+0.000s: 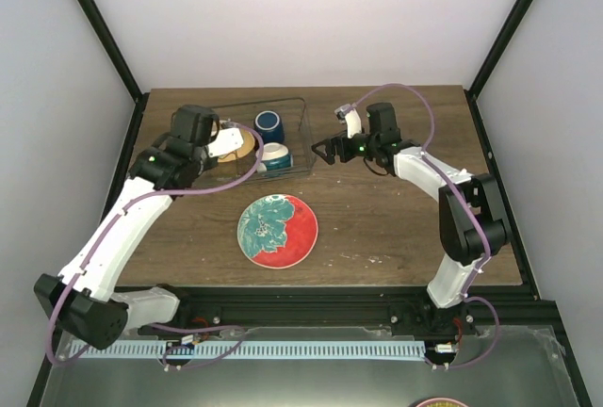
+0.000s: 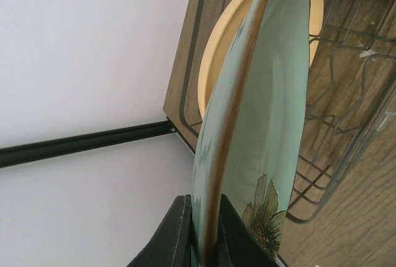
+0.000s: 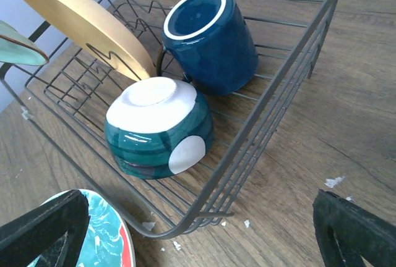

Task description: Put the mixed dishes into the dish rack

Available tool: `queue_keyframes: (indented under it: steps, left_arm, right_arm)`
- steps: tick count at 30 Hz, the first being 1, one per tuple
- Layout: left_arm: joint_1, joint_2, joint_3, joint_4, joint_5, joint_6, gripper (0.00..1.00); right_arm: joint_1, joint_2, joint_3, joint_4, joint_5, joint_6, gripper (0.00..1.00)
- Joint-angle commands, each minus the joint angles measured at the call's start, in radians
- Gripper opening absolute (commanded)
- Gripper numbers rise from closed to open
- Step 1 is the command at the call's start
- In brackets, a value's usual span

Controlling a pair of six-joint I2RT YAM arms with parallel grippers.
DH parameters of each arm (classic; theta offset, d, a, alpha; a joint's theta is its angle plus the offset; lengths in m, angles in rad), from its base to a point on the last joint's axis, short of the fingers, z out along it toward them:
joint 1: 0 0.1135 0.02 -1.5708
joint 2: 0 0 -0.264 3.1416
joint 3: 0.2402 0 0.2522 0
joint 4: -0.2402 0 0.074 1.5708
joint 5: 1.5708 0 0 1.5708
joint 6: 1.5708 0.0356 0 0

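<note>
My left gripper (image 2: 207, 236) is shut on the rim of the mint-green plate (image 2: 272, 125), which has a brown-red edge and a flower mark. It holds the plate on edge over the left end of the wire dish rack (image 1: 300, 134), right beside the orange-yellow plate (image 2: 216, 63) that leans in the rack. The dark blue mug (image 3: 210, 38) stands in the rack. The white-and-teal bowl (image 3: 158, 125) sits upside down next to it. My right gripper (image 3: 198, 242) is open and empty, just outside the rack's right corner.
A round plate with a teal and red swirl (image 1: 277, 230) lies flat on the wooden table in front of the rack. Small white crumbs lie by the rack's corner (image 3: 247, 222). White walls and black frame bars enclose the table.
</note>
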Motion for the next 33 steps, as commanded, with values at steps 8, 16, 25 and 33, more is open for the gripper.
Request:
queue_keyframes:
  steps: [8, 16, 25, 33]
  left_arm:
    - [-0.031, 0.016, -0.110, 0.332, -0.162, 0.217, 0.00]
    - [-0.054, 0.058, -0.177, 0.456, -0.161, 0.292, 0.00]
    - [-0.074, 0.133, -0.196, 0.522, -0.146, 0.311, 0.00]
    - [-0.085, 0.170, -0.199, 0.511, -0.158, 0.313, 0.00]
  right_arm:
    - [-0.007, 0.005, 0.041, 0.004, 0.052, -0.022, 1.00]
    - [-0.006, 0.008, 0.034, 0.004, 0.056, -0.027, 1.00]
    - [-0.007, 0.013, 0.014, 0.017, 0.062, -0.028, 1.00]
    - [-0.010, 0.031, 0.019, 0.016, 0.057, -0.030, 1.00]
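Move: The slot in the dish rack for the green plate, just on the robot's side of the yellow plate, lies about 11 cm ahead of the left hand, 4 cm to its right and some 22 cm below. The yellow plate stands about 3 cm beyond that slot. The bowl sits 13 cm ahead of the left hand and 17 cm right, the mug 19 ahead and 16 right. From the right hand the slot is some 25 cm left and 3 cm farther out. The green plate, still pinched by its rim in the left gripper, is carried down about 8 cm towards the rack, with roughly 5 cm forward and 4 cm to the right along the way. The wrist rolls some 20 degrees, left side rising, and turns a little clockwise, while the fingers keep their hold. ##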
